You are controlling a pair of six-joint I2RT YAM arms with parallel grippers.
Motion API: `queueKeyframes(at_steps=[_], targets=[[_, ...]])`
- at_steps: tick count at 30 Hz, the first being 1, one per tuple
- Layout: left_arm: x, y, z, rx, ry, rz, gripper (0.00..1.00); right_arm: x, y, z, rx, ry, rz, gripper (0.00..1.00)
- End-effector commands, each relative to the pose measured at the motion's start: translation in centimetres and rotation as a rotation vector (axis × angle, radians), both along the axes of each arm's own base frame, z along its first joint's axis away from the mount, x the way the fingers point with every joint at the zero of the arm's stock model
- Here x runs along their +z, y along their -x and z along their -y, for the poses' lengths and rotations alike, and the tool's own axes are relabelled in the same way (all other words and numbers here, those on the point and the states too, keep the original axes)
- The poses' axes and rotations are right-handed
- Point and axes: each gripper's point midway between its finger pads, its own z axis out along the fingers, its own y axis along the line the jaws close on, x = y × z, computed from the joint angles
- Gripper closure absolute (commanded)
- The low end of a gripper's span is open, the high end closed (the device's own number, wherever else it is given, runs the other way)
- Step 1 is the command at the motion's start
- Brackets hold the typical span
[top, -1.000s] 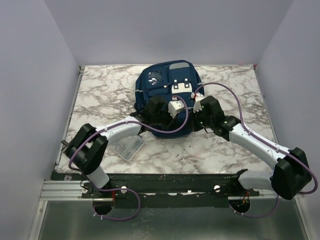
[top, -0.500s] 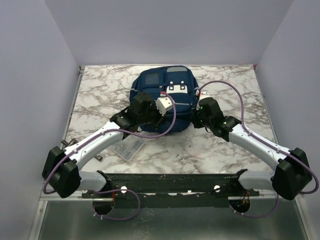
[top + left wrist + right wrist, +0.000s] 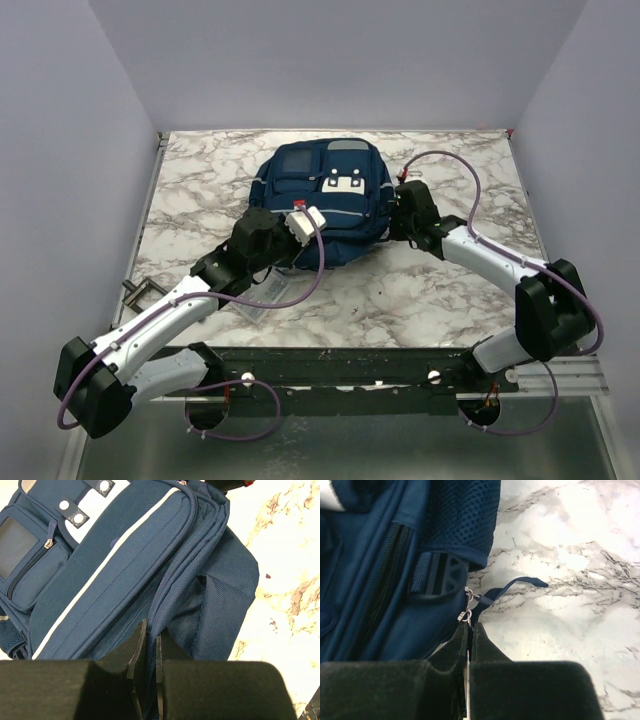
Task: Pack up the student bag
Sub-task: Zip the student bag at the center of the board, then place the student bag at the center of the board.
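Observation:
The student bag (image 3: 322,190), navy blue with grey stripes and white buckle patches, lies with its near edge lifted at the back middle of the marble table. At its near left edge my left gripper (image 3: 283,243) is shut on a fold of the bag's fabric; the left wrist view shows the cloth pinched between the jaws of this gripper (image 3: 148,627), beside the striped front pocket (image 3: 105,575). My right gripper (image 3: 395,207) is at the bag's right side. In the right wrist view it (image 3: 470,625) is shut on a metal zipper pull (image 3: 465,614) with a blue cord tab (image 3: 520,583).
A small clear plastic box (image 3: 262,293) lies on the table (image 3: 200,190) under the left forearm, near the front left. Grey walls enclose the table on the left, back and right. Purple cables loop over both arms.
The left arm has swung outward to the left and stretched forward. The bag has shifted slightly left and toward the front. The right gripper has moved farther back along the bag's right side.

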Motion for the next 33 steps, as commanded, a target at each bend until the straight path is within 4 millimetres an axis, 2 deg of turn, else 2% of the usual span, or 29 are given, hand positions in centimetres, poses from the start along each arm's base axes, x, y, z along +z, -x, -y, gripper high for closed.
queueKeyframes(at_steps=[1,5,8,9,12,13,18,19,21,23,25,29,33], targets=[[5.5,-2.4,-1.6,0.131,0.121,0.176,1.00,-0.4,-3.3,2.8,-0.094,0.004,0.035,1.00],[4.8,-2.3,-0.4,0.092,0.141,0.126,1.00,-1.6,-4.5,3.0,-0.097,-0.005,0.010,1.00],[4.9,-2.5,1.2,0.049,0.169,0.071,1.00,-1.4,-3.9,3.8,-0.128,0.025,-0.063,1.00],[4.7,-2.7,1.9,0.047,0.184,0.025,1.00,-0.9,-3.4,4.1,-0.138,0.032,-0.077,0.96],[4.5,-3.5,4.9,0.012,0.248,-0.116,1.00,1.6,-2.2,5.1,-0.166,0.034,-0.059,0.66],[4.4,-3.7,6.0,0.002,0.275,-0.168,1.00,2.6,-1.7,5.4,-0.173,0.032,-0.050,0.60],[3.5,-4.3,12.7,-0.126,0.396,-0.495,1.00,7.3,0.0,6.6,-0.179,0.014,0.022,0.49],[3.2,-4.6,13.6,-0.124,0.414,-0.563,0.97,8.5,0.3,6.8,-0.175,0.004,0.043,0.48],[2.5,-5.1,14.4,-0.091,0.421,-0.650,0.82,11.2,1.1,6.9,-0.166,-0.030,0.094,0.44],[2.4,-5.2,14.2,-0.068,0.410,-0.661,0.62,14.4,2.0,6.7,-0.147,-0.088,0.164,0.42],[3.1,-4.7,13.4,-0.072,0.395,-0.631,0.51,17.6,3.2,6.7,-0.136,-0.143,0.241,0.39],[6.1,-2.3,10.7,-0.107,0.331,-0.538,0.43,22.0,5.5,6.8,-0.108,-0.238,0.354,0.30],[11.1,-0.4,6.4,-0.061,0.317,-0.346,0.38,25.0,7.8,6.5,-0.070,-0.317,0.410,0.22]])
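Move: The left hand still grips the raised fabric at the student bag's lower left; the zip pull in the right hand is its goal side, some 8 cm ahead, 18 cm to its right and 9 cm lower. The white card lies about 15 cm ahead, 7 cm right and 11 cm below that left hand. From the right hand, the second zip pull is only 3 cm straight ahead; the card sits 11 cm ahead and 11 cm left, the loose strap 5 cm ahead and 3 cm right. Forward and slightly down, about 3 cm, the right hand draws the pinched zip pull along the bag's right side, then opens, lets go and climbs over 20 cm, easing back and right. The left hand, nearly still at first, sweeps the gripped fabric some 13 cm right and a little forward, tipping its fingers down, before opening and lifting off, back to the left. ##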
